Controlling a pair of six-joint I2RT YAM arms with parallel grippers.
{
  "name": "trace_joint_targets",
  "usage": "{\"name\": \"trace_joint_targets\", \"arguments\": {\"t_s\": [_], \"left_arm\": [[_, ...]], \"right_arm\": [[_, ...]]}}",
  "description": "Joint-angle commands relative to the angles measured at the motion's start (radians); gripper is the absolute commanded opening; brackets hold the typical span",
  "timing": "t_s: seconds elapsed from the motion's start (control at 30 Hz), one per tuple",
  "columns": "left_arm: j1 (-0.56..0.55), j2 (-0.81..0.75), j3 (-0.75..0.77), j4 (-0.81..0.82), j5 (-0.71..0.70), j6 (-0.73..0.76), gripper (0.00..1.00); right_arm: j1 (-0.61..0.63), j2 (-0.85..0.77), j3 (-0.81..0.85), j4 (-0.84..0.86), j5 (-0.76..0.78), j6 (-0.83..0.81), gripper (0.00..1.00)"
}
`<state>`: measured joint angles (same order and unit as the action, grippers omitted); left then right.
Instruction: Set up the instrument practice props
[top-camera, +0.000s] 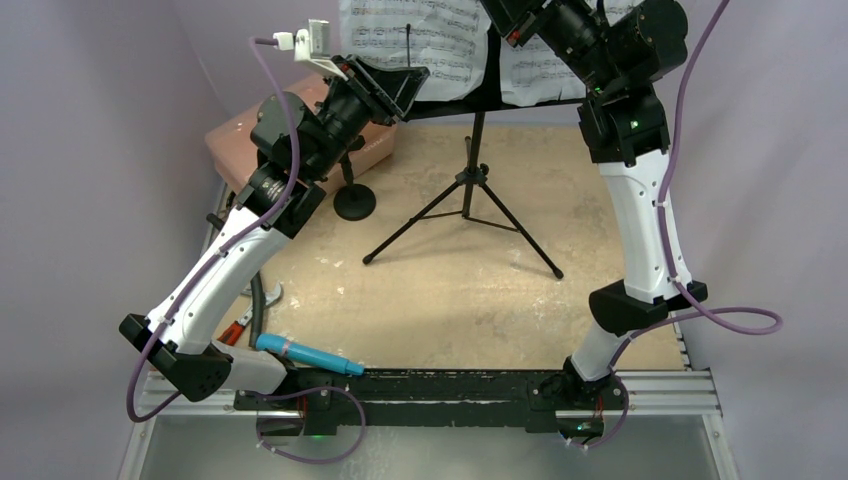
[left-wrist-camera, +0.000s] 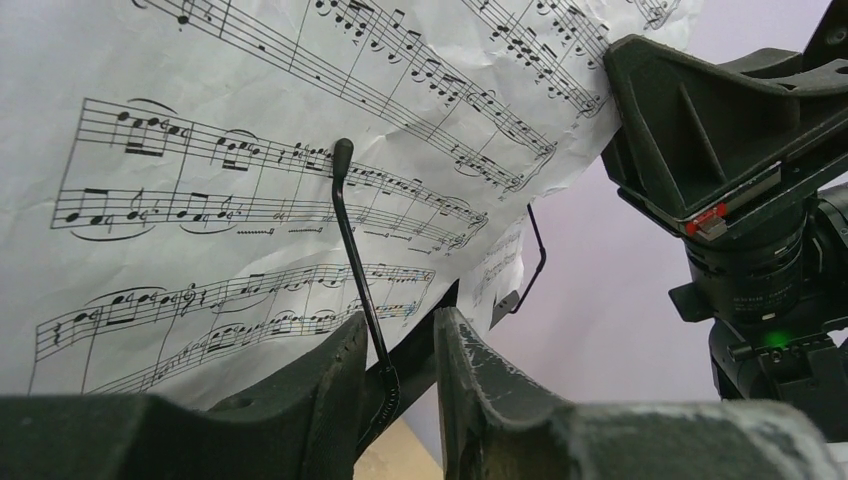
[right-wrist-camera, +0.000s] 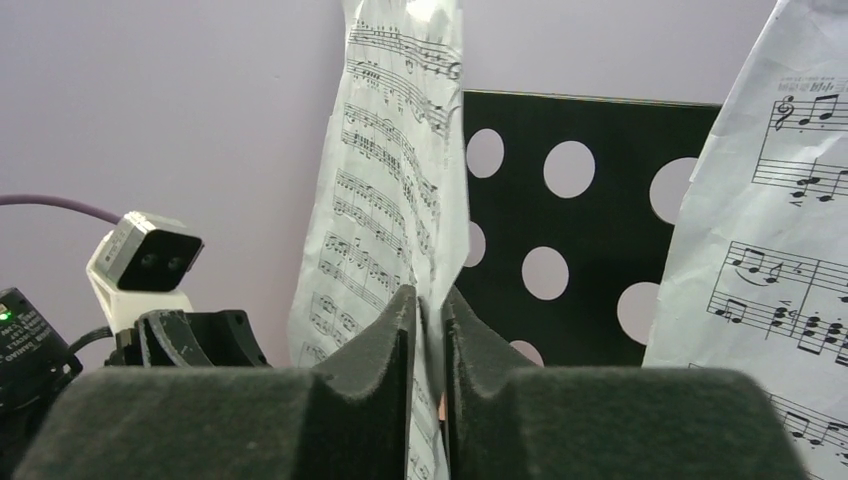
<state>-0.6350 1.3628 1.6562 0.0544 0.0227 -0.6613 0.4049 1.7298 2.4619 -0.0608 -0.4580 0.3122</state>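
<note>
The black tripod music stand (top-camera: 470, 195) stands mid-table, its perforated desk (right-wrist-camera: 590, 240) carrying two white sheet-music pages (top-camera: 415, 40) (top-camera: 545, 70). My left gripper (left-wrist-camera: 398, 345) is at the desk's lower left edge. It is open, and the stand's thin wire page holder (left-wrist-camera: 355, 260) passes through the gap in front of the left page (left-wrist-camera: 200, 150). My right gripper (right-wrist-camera: 430, 300) is open by a narrow slit, with the curled edge of the left page (right-wrist-camera: 395, 150) lying in the slit. The small mic stand (top-camera: 354, 203) is left of the tripod. The cyan microphone (top-camera: 300, 352) lies at the front left.
A pink box (top-camera: 245, 140) sits at the back left behind my left arm. A red-handled tool (top-camera: 236, 330) lies by the left arm's base. The tripod legs (top-camera: 520, 235) spread across the tan mat. The purple backdrop is close behind the stand.
</note>
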Motion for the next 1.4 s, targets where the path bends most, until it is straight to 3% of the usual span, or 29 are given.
{"name": "trace_joint_targets", "arguments": {"t_s": [0.0,0.23,0.5,0.7,0.87,1.0,1.37], "left_arm": [[0.0,-0.016,0.02,0.048,0.002,-0.005,0.33],[0.0,-0.03,0.007,0.06,0.0,-0.006,0.5],[0.001,-0.08,-0.063,0.145,-0.01,-0.013,0.73],[0.001,-0.145,-0.149,0.229,-0.02,-0.032,0.9],[0.0,-0.203,-0.218,0.277,-0.053,-0.043,0.97],[0.0,-0.246,-0.266,0.296,-0.056,-0.05,0.99],[0.001,-0.332,-0.374,0.315,-0.085,-0.08,0.99]], "right_arm": [[0.003,-0.029,-0.014,0.058,0.034,-0.002,0.2],[0.003,-0.073,-0.066,0.104,0.089,-0.001,0.38],[0.003,-0.14,-0.155,0.152,0.148,0.0,0.48],[0.003,-0.206,-0.238,0.177,0.198,0.031,0.65],[0.003,-0.288,-0.342,0.194,0.222,0.054,0.74],[0.003,-0.35,-0.421,0.184,0.257,0.071,0.88],[0.003,-0.469,-0.561,0.139,0.248,0.107,0.97]]}}
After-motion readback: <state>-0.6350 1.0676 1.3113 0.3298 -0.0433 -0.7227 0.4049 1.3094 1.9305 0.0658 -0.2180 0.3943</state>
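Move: The left fingers are slightly parted around the left clip of the stand, whose middle is about 2 cm ahead, 1 cm left and 3 cm above; the left sheet's middle is some 5 cm ahead, level sideways and 10 cm up. The right fingers still have that sheet's inner edge between them, its middle roughly 9 cm left, level fore and aft and 4 cm below; the right sheet's middle lies about 11 cm right, 1 cm ahead and 5 cm below. Both grippers spread from nearly shut to almost fully open, the left around the clip and the right at the sheet's inner edge, and the left then backs off the stand, about 6 cm back and 6 cm to its left, rising a little. The right first eases a good centimetre forward as its fingers part, then turns back and draws away some 7 cm back and 6 cm to its right, leaving the sheet's edge, rolling left side up by about 10 degrees and turning a little clockwise. ##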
